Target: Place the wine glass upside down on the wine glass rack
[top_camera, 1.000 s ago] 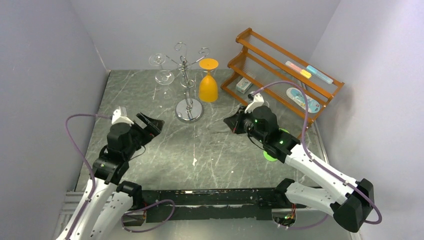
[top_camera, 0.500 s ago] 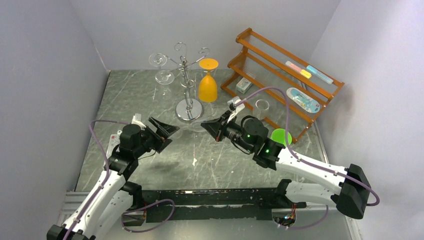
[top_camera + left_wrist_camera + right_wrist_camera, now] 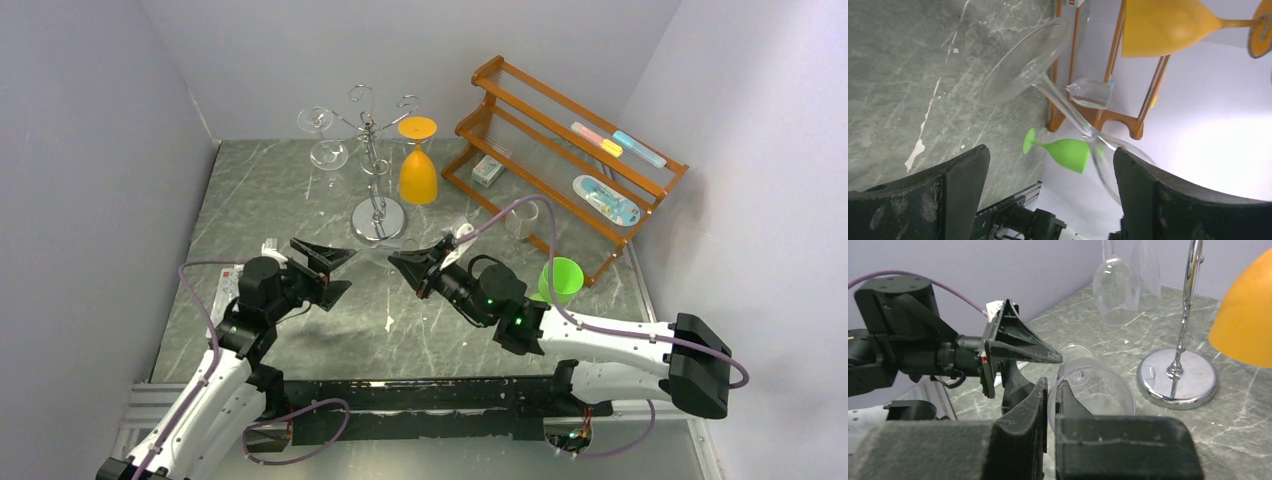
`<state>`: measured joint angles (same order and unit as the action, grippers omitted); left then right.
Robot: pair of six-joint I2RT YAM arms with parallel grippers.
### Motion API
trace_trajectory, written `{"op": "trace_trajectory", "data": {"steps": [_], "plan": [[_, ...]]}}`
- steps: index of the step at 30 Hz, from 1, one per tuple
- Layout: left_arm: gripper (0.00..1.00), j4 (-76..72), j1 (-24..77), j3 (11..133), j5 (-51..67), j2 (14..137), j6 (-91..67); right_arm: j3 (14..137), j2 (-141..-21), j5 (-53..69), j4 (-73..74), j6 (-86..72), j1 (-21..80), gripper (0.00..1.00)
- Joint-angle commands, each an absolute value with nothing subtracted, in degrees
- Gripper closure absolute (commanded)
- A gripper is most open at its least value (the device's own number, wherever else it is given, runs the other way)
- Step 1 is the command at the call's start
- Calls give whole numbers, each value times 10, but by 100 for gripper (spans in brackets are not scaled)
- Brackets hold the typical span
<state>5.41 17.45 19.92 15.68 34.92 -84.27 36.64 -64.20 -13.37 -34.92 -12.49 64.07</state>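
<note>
A clear wine glass lies on its side in the air, and my right gripper is shut on its rim. Its foot and stem point toward my left gripper. That gripper is open, and no finger touches the glass. From above, the two grippers face each other over mid-table, left gripper and right gripper. The chrome wine glass rack stands behind them. Two upside-down clear glasses and an orange glass hang on it.
The rack's mirrored base sits just beyond the held glass. A green glass stands at the right, with another clear glass behind it. The orange-brown wooden shelf fills the back right. Grey walls close in both sides.
My right gripper has carried the clear glass leftward and nearer, uncovering the green glass. My left gripper has swung right toward the glass's foot, staying open.
</note>
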Motion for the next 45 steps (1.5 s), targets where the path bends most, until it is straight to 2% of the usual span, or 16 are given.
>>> {"op": "trace_trajectory", "data": {"steps": [1, 6, 15, 22, 28, 40, 45], "plan": [[3, 71, 171, 220, 134, 329, -895, 341, -643, -178, -442, -82, 654, 100], [7, 78, 171, 211, 74, 285, -953, 312, -644, -167, -485, -69, 668, 100], [30, 84, 171, 207, 83, 294, -997, 301, -657, -141, -539, -71, 692, 100], [31, 111, 171, 210, 66, 296, -1014, 302, -668, -121, -558, -76, 706, 100], [45, 90, 171, 196, 35, 285, -1030, 301, -677, -113, -571, -82, 713, 100], [60, 76, 171, 197, 1, 293, -1066, 296, -699, -94, -612, -96, 719, 100], [78, 68, 171, 204, 1, 303, -1053, 303, -711, -101, -596, -68, 731, 100]]}}
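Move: The clear wine glass is held by its bowl rim in the right hand, its foot end towards the left hand. Its stem lies about 7 cm ahead of the left fingers and 2 cm right, at about their height; the rack's round base is some 17 cm ahead, 6 cm right and 17 cm lower. From the right hand, the stem is about 7 cm ahead and 9 cm left, and the open left fingers some 11 cm left, neither ahead nor back. The wine glass, still pinched by its bowl rim in the shut right gripper, is brought some 5 cm back and leftward so its stem meets the left hand. That hand goes about 4 cm left, forward and slightly up in a small rise and dip, turns some 20 degrees counter-clockwise while rolling its left side down, and narrows its wide-open fingers around the stem just beside the foot. ##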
